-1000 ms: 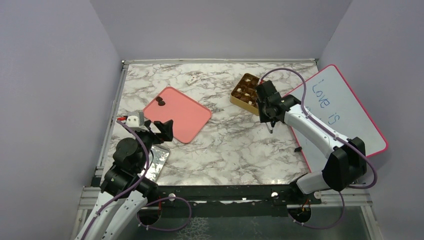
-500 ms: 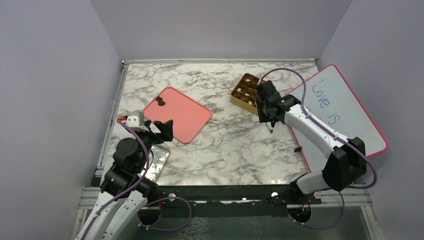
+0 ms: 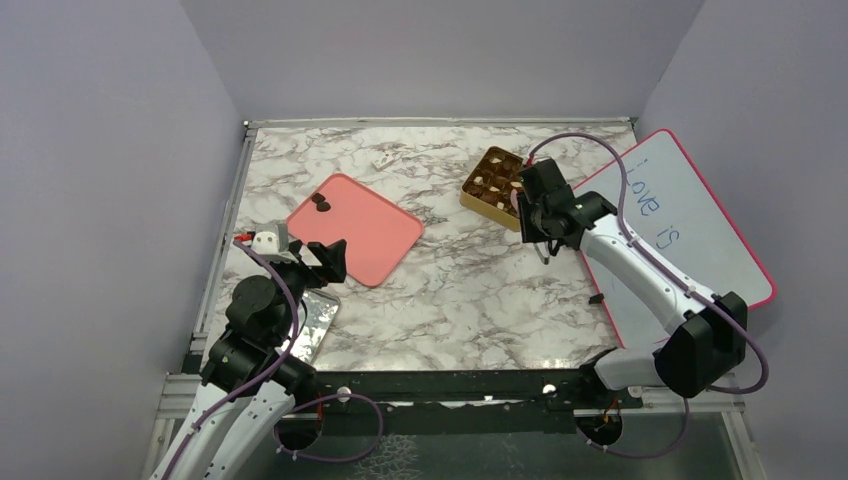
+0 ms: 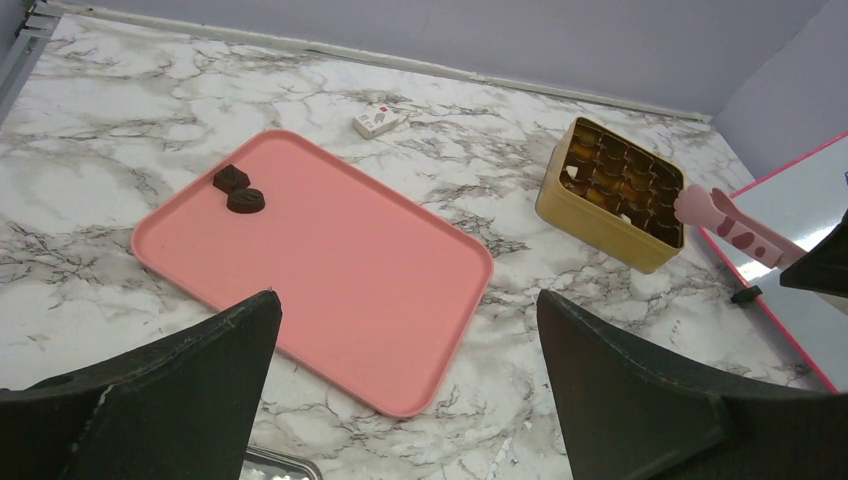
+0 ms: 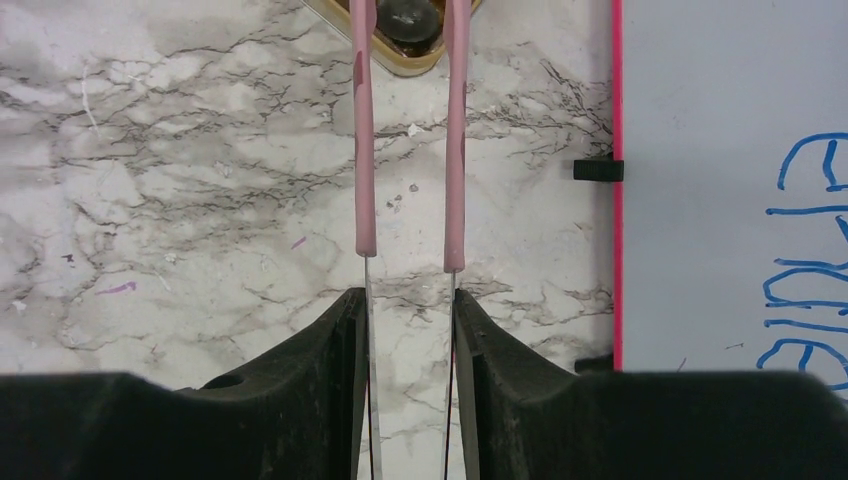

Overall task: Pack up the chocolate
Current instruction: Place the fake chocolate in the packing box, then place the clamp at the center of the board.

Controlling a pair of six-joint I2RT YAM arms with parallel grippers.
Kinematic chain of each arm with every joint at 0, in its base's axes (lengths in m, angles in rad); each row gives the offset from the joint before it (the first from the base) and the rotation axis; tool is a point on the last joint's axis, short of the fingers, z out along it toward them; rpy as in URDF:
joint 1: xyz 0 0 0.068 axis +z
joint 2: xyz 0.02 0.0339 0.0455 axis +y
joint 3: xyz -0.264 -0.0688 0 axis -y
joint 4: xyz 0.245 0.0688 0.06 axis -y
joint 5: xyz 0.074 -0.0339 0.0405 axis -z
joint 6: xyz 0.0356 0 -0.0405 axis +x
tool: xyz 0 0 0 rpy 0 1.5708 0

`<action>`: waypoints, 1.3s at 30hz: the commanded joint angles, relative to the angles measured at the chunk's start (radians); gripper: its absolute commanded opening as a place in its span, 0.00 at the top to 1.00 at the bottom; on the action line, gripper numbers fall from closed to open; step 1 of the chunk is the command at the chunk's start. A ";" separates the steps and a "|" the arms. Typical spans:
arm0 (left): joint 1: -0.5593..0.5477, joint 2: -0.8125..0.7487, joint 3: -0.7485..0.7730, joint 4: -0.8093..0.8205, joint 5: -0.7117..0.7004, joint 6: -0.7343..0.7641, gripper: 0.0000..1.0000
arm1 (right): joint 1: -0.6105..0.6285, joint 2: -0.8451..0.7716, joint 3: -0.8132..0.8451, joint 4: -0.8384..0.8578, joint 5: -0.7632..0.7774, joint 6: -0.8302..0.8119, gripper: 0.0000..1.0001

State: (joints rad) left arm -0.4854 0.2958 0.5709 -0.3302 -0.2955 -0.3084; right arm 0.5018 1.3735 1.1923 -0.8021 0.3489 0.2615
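Note:
Two dark chocolate pieces [image 3: 321,203] [image 4: 238,190] lie at the far corner of the pink tray [image 3: 370,235] [image 4: 350,290]. The gold box [image 3: 480,200] [image 4: 600,222] holds several pieces in its cells. My right gripper [image 3: 535,215] [image 5: 410,310] is shut on the pink tweezers [image 5: 362,150] [image 4: 735,228], whose arms stand apart and reach over the box's near corner [image 5: 395,68]. A dark piece [image 5: 405,18] sits between them there; the tips are out of frame. My left gripper [image 3: 318,255] [image 4: 405,305] hangs open and empty above the tray's near edge.
A whiteboard [image 3: 680,220] with blue writing lies at the right, with a small black clip [image 3: 595,298] [image 5: 598,169] at its edge. A small white packet [image 3: 383,160] [image 4: 378,120] lies behind the tray. A shiny metal sheet [image 3: 315,325] lies near the left arm.
The right arm has risen a little beside the gold box, tweezers still in its grip. The left arm has not moved.

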 commanded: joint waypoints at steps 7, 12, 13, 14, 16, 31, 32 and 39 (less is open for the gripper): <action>0.005 -0.002 -0.011 0.027 0.009 0.010 0.01 | -0.003 -0.086 0.000 0.061 -0.177 -0.022 0.64; 0.005 -0.006 -0.012 0.026 -0.001 0.010 0.01 | 0.007 -0.095 -0.023 0.109 -0.259 -0.014 0.65; 0.005 -0.006 -0.011 0.028 -0.004 0.010 0.01 | 0.013 -0.096 -0.030 0.118 -0.260 -0.007 0.66; 0.005 -0.005 -0.012 0.028 -0.006 0.011 0.01 | 0.022 -0.094 -0.038 0.127 -0.263 -0.003 0.66; 0.005 0.002 -0.011 0.028 -0.007 0.011 0.01 | 0.043 -0.089 -0.056 0.144 -0.274 0.003 0.66; 0.005 0.020 -0.016 0.028 -0.014 -0.007 0.01 | 0.227 0.082 -0.223 0.408 -0.242 0.065 0.65; 0.005 0.017 -0.018 0.028 -0.019 -0.007 0.01 | 0.238 0.088 -0.228 0.416 -0.235 0.073 0.65; 0.007 0.040 -0.016 0.037 -0.031 -0.013 0.01 | 0.312 0.115 -0.266 0.451 -0.155 0.176 0.66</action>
State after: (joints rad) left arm -0.4854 0.3241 0.5587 -0.3233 -0.3046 -0.3138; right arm 0.7753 1.4757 0.9424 -0.4191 0.1234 0.3641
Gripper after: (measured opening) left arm 0.990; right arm 0.351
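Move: The two dark chocolates still to be packed lie at the far left of the pink tray, about 45 cm to the right hand's left, 13 cm ahead and 15 cm below it. The tray's middle is some 37 cm left and 6 cm ahead. The packing box, with the tong tips over its near right part, has its middle roughly 14 cm ahead and 3 cm left. From the left hand, those chocolates lie about 20 cm ahead, 8 cm left and 25 cm below. Leftwards in a shallow arc the right hand carries the empty pink tongs away from the packing box towards the tray: it rises about 2 cm, then sweeps down, roughly 13 cm left, 5 cm back and ending near 9 cm lower. The wrist turns some 20 degrees counter-clockwise while its left side tips up; the fingers keep their hold on the tongs, tips apart. ##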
